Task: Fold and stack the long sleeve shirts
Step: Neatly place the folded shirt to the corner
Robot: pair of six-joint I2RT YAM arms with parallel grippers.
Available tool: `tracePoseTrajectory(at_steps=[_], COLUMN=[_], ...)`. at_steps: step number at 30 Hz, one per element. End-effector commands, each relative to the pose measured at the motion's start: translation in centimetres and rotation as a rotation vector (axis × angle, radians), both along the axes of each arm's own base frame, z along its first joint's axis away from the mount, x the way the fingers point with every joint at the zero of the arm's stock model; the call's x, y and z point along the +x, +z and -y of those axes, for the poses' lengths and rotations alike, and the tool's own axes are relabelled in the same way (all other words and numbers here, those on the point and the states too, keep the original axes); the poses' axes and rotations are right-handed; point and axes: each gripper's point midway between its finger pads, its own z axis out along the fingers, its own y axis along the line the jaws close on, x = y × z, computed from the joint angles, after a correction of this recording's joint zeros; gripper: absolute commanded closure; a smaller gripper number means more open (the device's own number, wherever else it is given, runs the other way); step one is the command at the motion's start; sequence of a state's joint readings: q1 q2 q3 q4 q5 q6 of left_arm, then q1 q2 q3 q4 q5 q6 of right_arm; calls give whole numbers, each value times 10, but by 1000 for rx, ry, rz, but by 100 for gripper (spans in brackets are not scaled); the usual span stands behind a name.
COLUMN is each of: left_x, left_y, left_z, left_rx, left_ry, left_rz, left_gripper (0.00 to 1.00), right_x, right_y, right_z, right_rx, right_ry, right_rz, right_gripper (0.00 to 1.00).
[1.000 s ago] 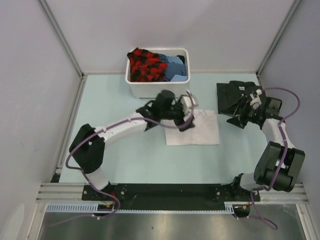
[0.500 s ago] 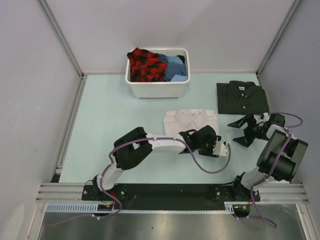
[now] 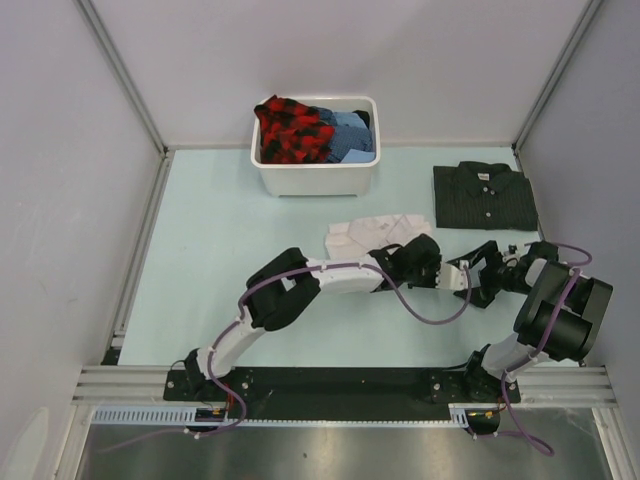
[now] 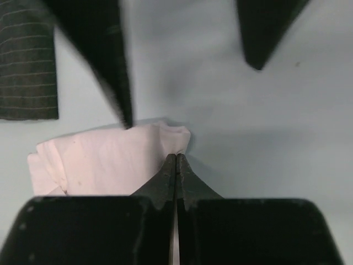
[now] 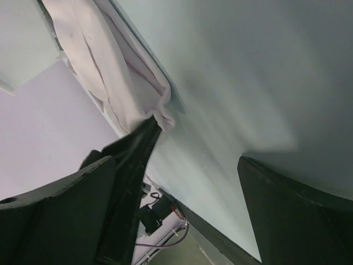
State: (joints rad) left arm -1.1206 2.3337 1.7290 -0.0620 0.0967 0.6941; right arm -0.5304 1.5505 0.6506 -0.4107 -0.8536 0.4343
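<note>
The white long sleeve shirt (image 3: 370,232) lies folded mid-table, its near right corner under my left gripper (image 3: 448,270). In the left wrist view the jaws (image 4: 175,157) are shut on that bunched corner of the white shirt (image 4: 105,160). My right gripper (image 3: 478,278) faces it from the right, wide open. One of its fingertips (image 4: 126,118) touches the shirt's edge, the other hangs over bare table. The right wrist view shows the white shirt (image 5: 110,66) and the open right gripper (image 5: 198,142). The dark striped shirt (image 3: 485,197) lies folded at the far right.
A white tub (image 3: 315,180) at the back centre holds red plaid (image 3: 292,130) and blue clothes. Grey walls close in the pale table on three sides. The dark shirt's corner (image 4: 27,61) shows in the left wrist view.
My left arm swung from beside the tub to the white shirt's near right corner and shut there. My right gripper left the dark shirt and came toward the white one, which crumpled slightly.
</note>
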Motion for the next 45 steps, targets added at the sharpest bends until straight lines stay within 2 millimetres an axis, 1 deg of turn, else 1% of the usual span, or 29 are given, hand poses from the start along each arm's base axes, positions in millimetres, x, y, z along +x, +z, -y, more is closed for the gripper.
tracePoseTrajectory(at_steps=[1,2,4,6,10,12,14,15,18,20,22,24,27,28,30,32,33,34,35,36,37,38,39,40,41,42,43,44,45], left_x=[7,5,6,2,0,-3,-5,-7,-10,-13,-14,-15,-16,-16,-17,-17,-17,-14,-14,-13,-3,0,4,14,19,23,30,33,36], left_y=[57,57,68,67,73,83,86,93,101,102,101,99,96,98,100,103,104,104,109,111,113,126,127,129,128,137,131,131,135], left_z=[6,2,-3,-8,-13,-14,-17,-17,-21,-24,-26,-27,-28,-27,-27,-28,-30,-32,-35,-39,-48,-54,-61,-71,-78,-88,-101,-109,-118], left_rx=[-149,-150,-166,-159,-162,-178,-186,-198,-213,-213,-206,-202,-201,-204,-207,-213,-209,-206,-214,-217,-225,-253,-252,-255,-250,-253,-245,-252,-258], left_ry=[-15,-21,-22,-37,-40,-50,-51,-57,-64,-66,-65,-71,-71,-72,-79,-80,-74,-63,-45,-29,9,47,82,127,164,191,233,265,289], left_rz=[-119,-136,-139,-140,-150,-154,-159,-159,-165,-169,-173,-177,-183,-181,-184,-189,-195,-198,-216,-239,-258,-293,-311,-317,-326,-322,-335,-348,-350], left_gripper=[100,100,100,100,100,100,100,100,100,100,100,100,100,100,100,100,89,77,66,50,45,40,33,30,26,20,17,4,3], right_x=[7,10,22,29,46,51,54,56,60,62,70,79,88,92,97,108,111,121,120,124,128,139,139,143,151,157,162,163,171], right_y=[-12,-12,-9,-9,-2,-2,-4,-6,-11,-12,-10,-4,-5,-7,-10,-7,-8,-2,-3,-3,2,15,22,29,43,53,58,62,71], right_z=[-3,-6,-12,-17,-35,-39,-43,-45,-47,-51,-54,-63,-72,-73,-75,-74,-73,-72,-71,-66,-65,-63,-60,-59,-56,-52,-48,-47,-39], right_rx=[-9,20,43,60,60,52,45,46,24,33,45,50,42,38,22,-1,-32,-56,-79,-144,-169,-194,-219,-237,-260,-298,-359,-391,-449], right_ry=[-8,-22,-12,-9,34,38,48,49,50,51,35,49,47,47,36,29,29,33,40,55,65,73,91,107,122,124,154,174,168], right_rz=[24,16,65,72,168,183,184,185,190,186,198,239,241,237,229,256,261,281,252,272,285,323,332,352,371,397,437,441,440], right_gripper=[0,0,0,0,0,0,0,1,1,2,3,3,8,13,16,24,35,65,81,95,100,100,100,100,100,100,100,100,100])
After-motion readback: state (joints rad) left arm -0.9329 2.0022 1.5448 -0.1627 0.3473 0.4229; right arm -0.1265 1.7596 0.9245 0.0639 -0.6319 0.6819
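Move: The left hand already pinches the folded white shirt's near right corner; the shirt's middle lies about 7 cm ahead and 13 cm left of this hand, the dark folded shirt some 21 cm ahead and 11 cm right. From the open right hand, the white shirt's right edge is about 8 cm ahead and 7 cm left, the dark shirt 21 cm ahead and 5 cm right, both slightly below. Left lifts its pinched corner about 6 cm, then opens; right goes forward 15 cm, closing on shirt's edge. ##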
